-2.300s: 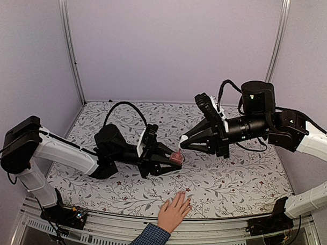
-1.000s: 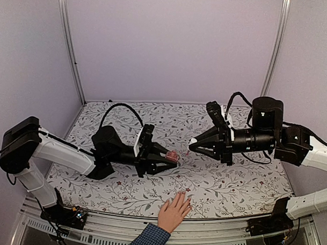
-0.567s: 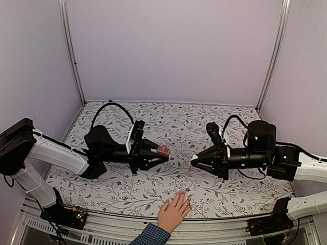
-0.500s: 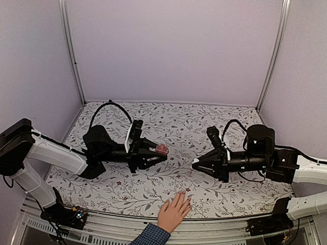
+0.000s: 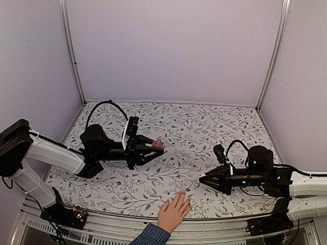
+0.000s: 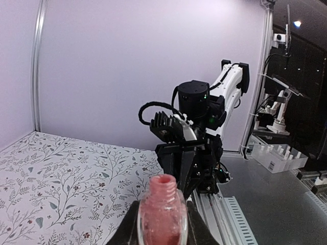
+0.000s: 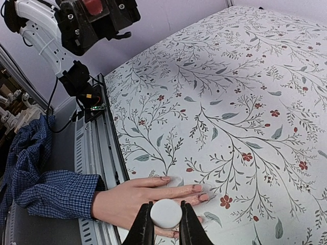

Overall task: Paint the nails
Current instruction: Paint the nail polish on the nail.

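A light-skinned hand point(image 5: 174, 211) with a blue checked cuff point(image 5: 148, 239) lies flat at the table's near edge. Its nails point(image 7: 197, 188) look pinkish in the right wrist view, where the hand point(image 7: 127, 199) lies just under the fingers. My right gripper point(image 5: 202, 180) is well above the table, right of the hand, pointing left. It is shut point(image 7: 165, 213) on a round white cap point(image 7: 165, 210); a pink brush tip shows. My left gripper point(image 5: 154, 146) is shut point(image 6: 162, 224) on an open pink bottle point(image 6: 162, 212), held above the table's left middle.
The table has a floral cloth point(image 5: 206, 129). A metal rail point(image 5: 202, 231) runs along the near edge. Frame posts point(image 5: 69, 49) and lilac walls close the back and sides. The right arm point(image 6: 196, 132) faces the left wrist camera.
My right arm has dropped and drawn back toward the near right, still well above the table beside the hand. My left arm has pulled back left with the bottle. The hand has stayed still.
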Available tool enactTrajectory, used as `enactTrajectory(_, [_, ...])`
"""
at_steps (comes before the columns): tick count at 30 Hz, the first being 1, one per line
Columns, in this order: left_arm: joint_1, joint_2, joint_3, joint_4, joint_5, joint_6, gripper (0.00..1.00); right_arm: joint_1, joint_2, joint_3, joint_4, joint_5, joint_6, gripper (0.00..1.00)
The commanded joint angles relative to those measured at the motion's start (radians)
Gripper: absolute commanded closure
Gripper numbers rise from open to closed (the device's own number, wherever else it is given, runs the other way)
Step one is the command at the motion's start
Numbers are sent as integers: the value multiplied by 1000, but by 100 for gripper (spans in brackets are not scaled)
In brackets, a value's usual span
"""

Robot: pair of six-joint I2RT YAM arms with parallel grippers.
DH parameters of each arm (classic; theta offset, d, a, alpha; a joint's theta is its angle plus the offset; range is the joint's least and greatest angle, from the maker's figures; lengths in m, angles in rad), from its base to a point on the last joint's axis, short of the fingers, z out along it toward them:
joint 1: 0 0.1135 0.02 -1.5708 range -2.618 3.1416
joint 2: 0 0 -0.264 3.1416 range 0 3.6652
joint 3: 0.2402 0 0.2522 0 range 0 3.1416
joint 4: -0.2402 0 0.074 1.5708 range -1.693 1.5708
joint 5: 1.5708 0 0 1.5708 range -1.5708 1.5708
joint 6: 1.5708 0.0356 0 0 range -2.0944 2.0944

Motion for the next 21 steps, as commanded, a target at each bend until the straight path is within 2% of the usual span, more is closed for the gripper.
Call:
enactTrajectory(1, [31,-14,-9,0,-25,-11,100,-13,8,-53,128,-9,42,100])
enactTrajectory(11, [64,-4,-23,4,-35,-31,100,-14,25,-204,348,24,124,100])
enactTrajectory(21, [82,28,-6,1,-28,-40,100,-14,71,-268,448,1,168,100])
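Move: The fingernails lie about 8 cm to the left of the right gripper, 2 cm ahead and some 14 cm below. From that gripper, the back of the human hand is about 14 cm left, 6 cm back and 13 cm below; the held bottle is 21 cm left, 7 cm ahead and 9 cm higher. From the left gripper, the nails are about 13 cm right, 5 cm back and 23 cm below. Lower the right gripper about 5 cm towards the height of the fingernails, easing roughly 1.5 cm to the right and levelling the fingers slightly, with the white brush cap still pinched. Meanwhile carry the polish bottle in the left gripper a little forward and left, away from the nails, keeping the grip. ##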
